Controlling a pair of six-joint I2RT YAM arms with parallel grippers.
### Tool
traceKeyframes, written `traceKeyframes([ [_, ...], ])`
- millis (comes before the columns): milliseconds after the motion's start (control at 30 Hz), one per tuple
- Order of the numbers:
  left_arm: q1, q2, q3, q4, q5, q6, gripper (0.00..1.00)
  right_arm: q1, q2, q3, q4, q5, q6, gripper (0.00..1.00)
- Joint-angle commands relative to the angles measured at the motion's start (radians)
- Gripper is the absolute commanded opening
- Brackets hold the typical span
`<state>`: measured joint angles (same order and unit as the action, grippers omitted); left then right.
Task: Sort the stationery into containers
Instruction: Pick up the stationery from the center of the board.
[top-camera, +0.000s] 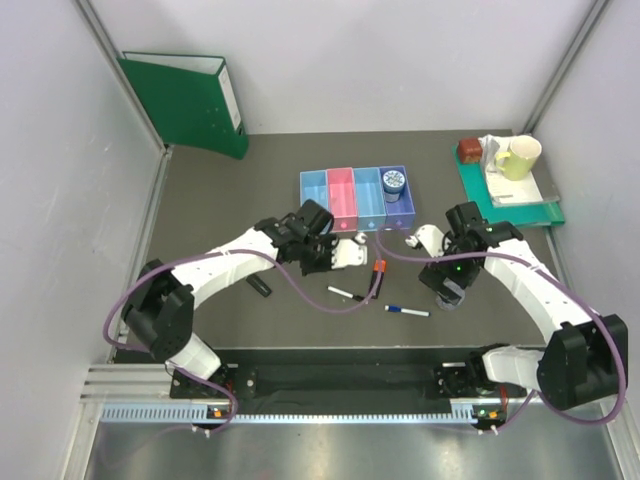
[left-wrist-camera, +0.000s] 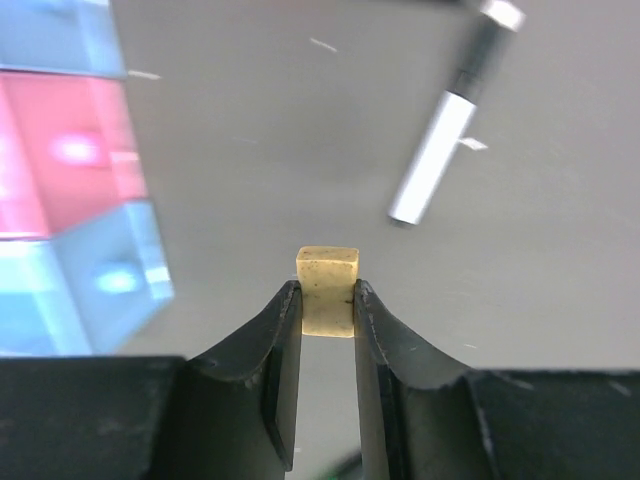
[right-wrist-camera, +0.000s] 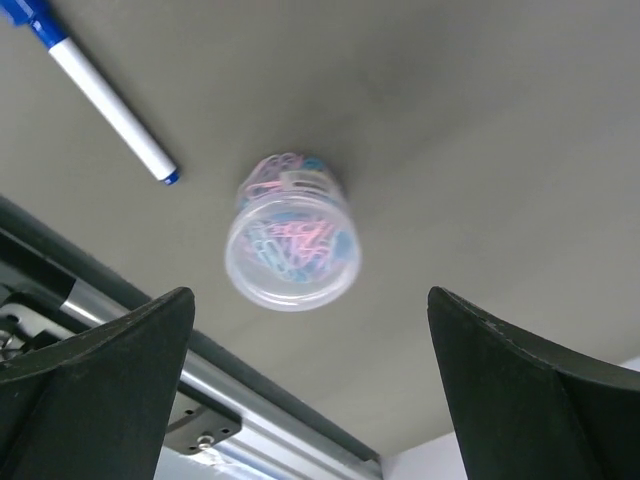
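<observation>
My left gripper (left-wrist-camera: 327, 292) is shut on the tan block (left-wrist-camera: 327, 262), whose top sticks out past the fingertips. In the top view this gripper (top-camera: 343, 254) sits just in front of the row of containers (top-camera: 352, 212). The round blue-white tub (top-camera: 394, 183) lies in the purple bin. My right gripper (right-wrist-camera: 308, 300) is open wide above the small cup (right-wrist-camera: 293, 245), a clear one full of coloured clips. The cup (top-camera: 449, 302) shows partly under that gripper (top-camera: 452, 286). The orange-capped highlighter (top-camera: 379, 268) and two white pens (top-camera: 345, 293) (top-camera: 407, 310) lie on the mat.
A green binder (top-camera: 190, 100) leans at the back left. A teal tray (top-camera: 530, 212) at the back right holds a yellow-green mug (top-camera: 518, 157) and a brown block (top-camera: 470, 150). A short black item (top-camera: 260, 287) lies left of the pens. A metal rail (right-wrist-camera: 260, 430) borders the near edge.
</observation>
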<state>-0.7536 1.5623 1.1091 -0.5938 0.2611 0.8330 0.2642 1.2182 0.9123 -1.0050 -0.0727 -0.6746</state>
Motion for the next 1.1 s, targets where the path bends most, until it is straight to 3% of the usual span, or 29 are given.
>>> traceKeyframes([
  [0,0.005,-0.024,0.107,0.014,-0.074,-0.058,0.01,-0.005,-0.026,-0.029,0.008,-0.045,-0.011,1.0],
  [200,0.02,0.074,0.256,0.089,-0.1,-0.057,0.0,-0.002,-0.019,-0.076,0.043,-0.058,-0.003,1.0],
  [433,0.023,0.298,0.524,0.133,-0.092,-0.072,0.0,-0.003,0.024,-0.087,0.078,-0.049,0.009,0.96],
  [633,0.03,0.416,0.659,0.199,-0.082,-0.094,0.0,-0.003,0.047,-0.108,0.109,-0.041,0.02,0.75],
  [767,0.03,0.473,0.719,0.226,-0.063,-0.107,0.0,-0.005,0.06,-0.107,0.115,-0.036,0.024,0.53],
  [1067,0.03,0.573,0.836,0.296,-0.016,-0.133,0.0,-0.003,0.037,-0.086,0.105,0.004,0.035,0.38],
])
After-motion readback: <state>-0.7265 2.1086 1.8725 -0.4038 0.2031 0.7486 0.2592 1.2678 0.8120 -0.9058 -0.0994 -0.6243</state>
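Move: The jar of paper clips stands about 5 cm below my open right hand and 1 cm nearer my base, with the blue marker some 10 cm left of that hand and 4 cm back. My left hand still holds the small yellow block; the right-hand light blue compartment lies roughly 21 cm ahead of it, 12 cm right and 6 cm down. The pink compartment is 6 cm left of that compartment, the purple one 6 cm right of it. I lower my right hand about 3.5 cm over the jar of paper clips, drawing back slightly, then close the fingers until they pinch its lid end from both sides. Meanwhile my left hand keeps its pinch on the yellow block and carries it up, then mainly forward and right, some 24 cm in all, to above the light blue compartment, its fingers tilting outward and to the right. ##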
